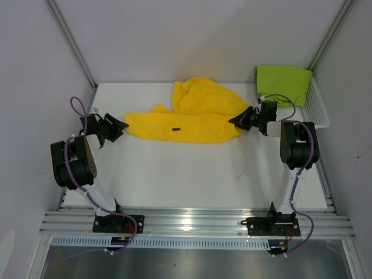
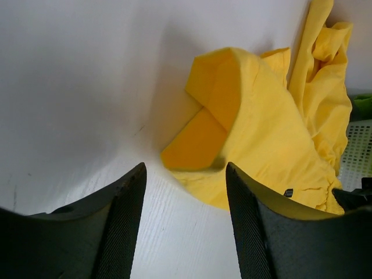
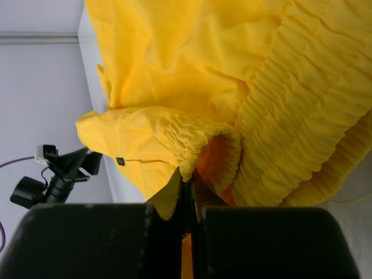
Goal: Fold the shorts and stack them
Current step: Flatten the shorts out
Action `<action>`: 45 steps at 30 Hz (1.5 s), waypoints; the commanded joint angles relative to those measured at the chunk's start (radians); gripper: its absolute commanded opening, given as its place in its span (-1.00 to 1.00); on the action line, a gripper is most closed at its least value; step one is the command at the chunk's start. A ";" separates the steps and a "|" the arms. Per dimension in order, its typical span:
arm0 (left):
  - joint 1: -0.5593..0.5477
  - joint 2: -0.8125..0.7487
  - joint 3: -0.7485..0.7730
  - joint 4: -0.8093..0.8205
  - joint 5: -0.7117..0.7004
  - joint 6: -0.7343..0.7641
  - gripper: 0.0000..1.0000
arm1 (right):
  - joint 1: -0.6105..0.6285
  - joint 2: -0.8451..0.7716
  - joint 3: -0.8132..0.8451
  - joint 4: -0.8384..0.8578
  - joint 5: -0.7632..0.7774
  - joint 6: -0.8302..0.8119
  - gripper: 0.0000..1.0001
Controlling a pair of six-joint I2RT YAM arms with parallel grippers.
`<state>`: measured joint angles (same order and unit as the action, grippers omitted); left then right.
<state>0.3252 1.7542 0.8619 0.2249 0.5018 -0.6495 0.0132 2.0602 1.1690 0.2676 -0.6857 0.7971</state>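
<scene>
The bright yellow shorts lie spread across the back half of the white table, one leg bunched up toward the rear. Their waistband end is pinched in my right gripper, which is shut on the gathered elastic edge. A white drawstring trails from there toward the front. My left gripper stands open just short of the shorts' left hem, with bare table between its fingers. The lime green shorts lie folded in the white mesh basket at the back right.
The white mesh basket sits along the right wall behind my right arm. Grey walls close the table in at the back and on both sides. An aluminium rail runs along the near edge.
</scene>
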 commanded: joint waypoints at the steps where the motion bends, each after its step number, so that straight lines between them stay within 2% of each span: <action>1: -0.011 -0.047 -0.023 0.087 0.030 0.011 0.18 | -0.004 0.032 0.066 0.050 0.051 0.051 -1.00; 8: -0.034 -0.039 -0.020 0.117 0.012 0.021 -0.05 | -0.005 0.057 0.089 0.053 0.043 0.062 -1.00; 11: -0.043 -0.030 -0.023 0.149 0.004 0.021 -0.07 | -0.033 0.060 0.087 0.073 0.026 0.077 -1.00; 21: -0.084 0.011 0.017 0.133 -0.068 0.053 -0.10 | -0.042 0.064 0.081 0.107 -0.001 0.102 -1.00; 35: -0.150 0.062 0.120 -0.024 -0.126 0.137 -0.06 | -0.047 0.072 0.075 0.122 -0.011 0.119 -1.00; 39: -0.153 0.057 0.115 -0.024 -0.123 0.140 -0.19 | -0.047 0.080 0.075 0.120 -0.011 0.123 -1.00; 42: -0.152 0.056 0.115 -0.033 -0.114 0.143 -0.43 | -0.047 0.081 0.077 0.117 -0.012 0.123 -1.00; 45: -0.156 0.053 0.114 -0.042 -0.111 0.148 -0.52 | -0.048 0.083 0.080 0.113 -0.012 0.123 -1.00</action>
<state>0.1749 1.8133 0.9466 0.1886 0.3946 -0.5358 -0.0246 2.1345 1.2236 0.3496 -0.6941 0.9165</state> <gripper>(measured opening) 0.254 0.018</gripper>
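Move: The loose left end of the shorts' folded near strip lies about 2 cm ahead of the left hand, 3 cm to its right and 2 cm below; the small dark tag is some 24 cm right of that hand and 2 cm back, the cloth's small back point 17 cm right and 10 cm ahead. The right hand already holds the strip's waistband end, with the far panel's right edge about 6 cm ahead and 3 cm to its right. The left hand goes about 4 cm right and 2 cm forward to the shorts' loose left end, rising slightly and then dipping, its left side rolling up some 10 degrees while the half-open fingers close most of the way around the folded edge. The right hand keeps its pinch on the waistband end, draws it about 3 cm forward and a little right early on, then holds still. ##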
